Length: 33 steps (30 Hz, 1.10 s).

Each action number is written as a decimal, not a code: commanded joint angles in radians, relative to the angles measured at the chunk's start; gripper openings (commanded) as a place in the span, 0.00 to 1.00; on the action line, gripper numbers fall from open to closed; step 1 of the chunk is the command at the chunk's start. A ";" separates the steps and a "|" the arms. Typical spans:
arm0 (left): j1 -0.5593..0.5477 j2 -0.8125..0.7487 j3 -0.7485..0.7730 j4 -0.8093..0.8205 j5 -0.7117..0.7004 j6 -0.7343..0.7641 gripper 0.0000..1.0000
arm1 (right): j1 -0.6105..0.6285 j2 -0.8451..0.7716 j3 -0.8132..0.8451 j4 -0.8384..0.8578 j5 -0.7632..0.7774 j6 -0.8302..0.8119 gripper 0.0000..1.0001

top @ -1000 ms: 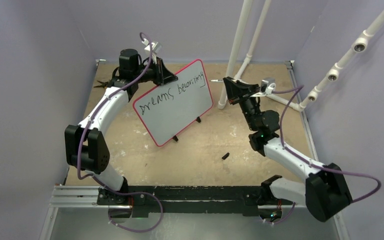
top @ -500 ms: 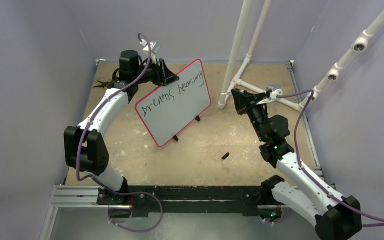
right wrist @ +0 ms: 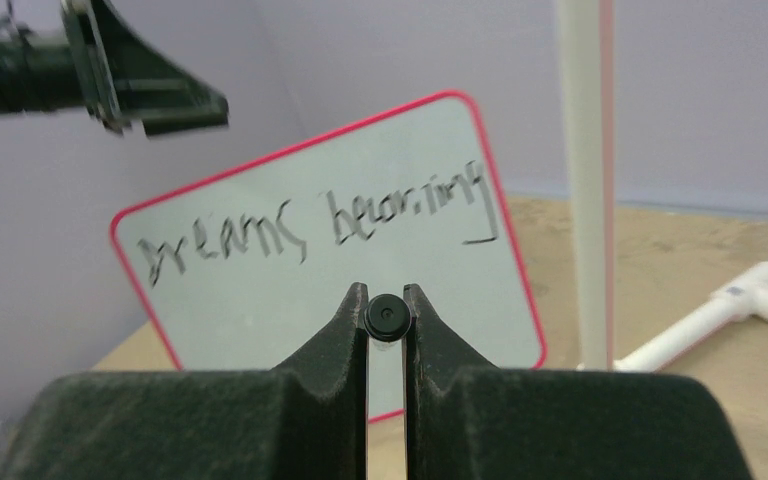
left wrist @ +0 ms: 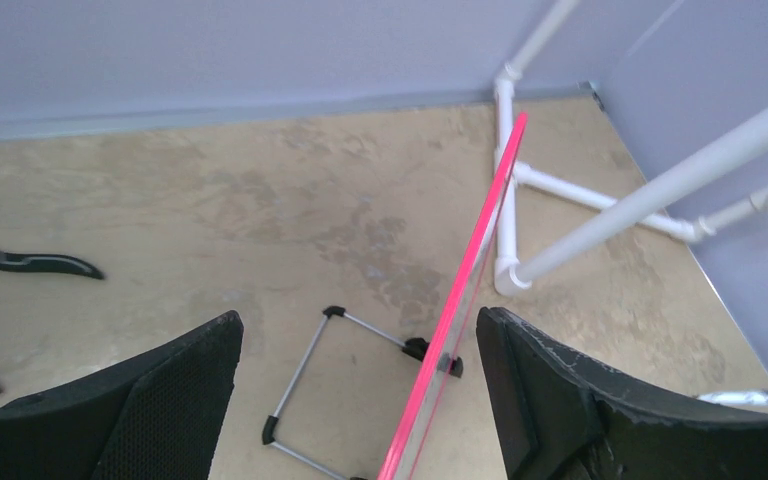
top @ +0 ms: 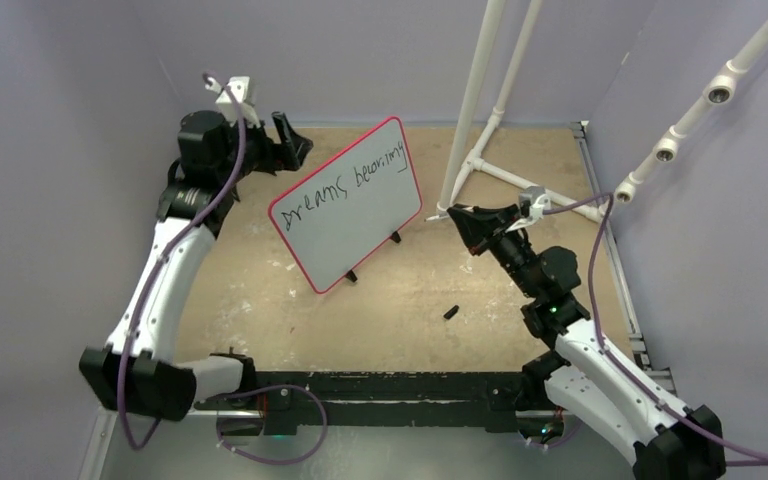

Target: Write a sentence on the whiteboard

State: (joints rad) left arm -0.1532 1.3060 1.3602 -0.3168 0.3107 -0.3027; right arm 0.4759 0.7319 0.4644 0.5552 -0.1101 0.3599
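The whiteboard (top: 352,222) with a red-pink rim stands tilted on its black feet at mid-table. The sentence (top: 353,181) on it reads roughly "Dreams becoming" in black, with a short stroke under the last word. My left gripper (top: 297,141) is open and empty, up and left of the board and apart from it. In the left wrist view the board shows edge-on (left wrist: 472,282) beyond my open left gripper (left wrist: 358,320). My right gripper (top: 457,216) is shut on a black marker (right wrist: 386,317) to the right of the board, facing the sentence (right wrist: 320,225).
A white PVC pipe frame (top: 472,100) stands behind the board's right side, and more pipe (top: 702,108) runs up the right wall. A small black cap (top: 451,312) lies on the table in front. Black-handled pliers (left wrist: 22,264) lie at the far left. Purple walls enclose the table.
My left gripper came off the board's top-left edge and pulled back to the left, open. My right gripper drew back towards the near right with the marker. The board stayed standing.
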 commanded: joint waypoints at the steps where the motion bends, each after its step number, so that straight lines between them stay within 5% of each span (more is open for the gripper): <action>1: 0.006 -0.202 -0.121 -0.082 -0.182 0.002 0.86 | 0.029 0.093 -0.048 0.187 -0.195 0.050 0.00; 10: 0.006 -0.549 -0.389 -0.144 -0.144 -0.040 0.88 | 0.328 0.392 -0.040 0.470 -0.008 0.060 0.00; 14: 0.006 -0.571 -0.433 -0.130 -0.070 -0.011 0.85 | 0.383 0.548 0.014 0.601 0.016 0.060 0.00; 19: 0.006 -0.567 -0.474 -0.116 -0.144 0.016 0.84 | 0.440 0.714 0.118 0.700 0.007 0.060 0.00; 33: 0.006 -0.596 -0.610 0.023 -0.084 0.080 0.51 | 0.495 0.939 0.281 0.768 0.057 0.054 0.00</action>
State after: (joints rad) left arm -0.1505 0.7368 0.7712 -0.3832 0.1986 -0.2649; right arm 0.9565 1.6569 0.7029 1.2514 -0.0944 0.4263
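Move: Some 26 cm to the right hand's left, 5 cm back and 8 cm lower lies the whiteboard's blank lower-left area. The word "dreams" is 27 cm left, level fore and aft and 4 cm above; the white pole's foot stands about 9 cm straight ahead, 16 cm below. From the left hand, the board's left edge is roughly 12 cm back, 2 cm left, 11 cm down, and "dreams" 7 cm back, 4 cm right, 11 cm down. Sweeping about 23 cm left, the right hand keeps its marker and swings some 30 degrees counter-clockwise, dipping before easing slightly up, to bring the tip in front of the blank space under "dreams". The left hand pulls back about 12 cm and a little left, then sinks 10 cm to the board's left edge, its open fingers partly closing around it. ##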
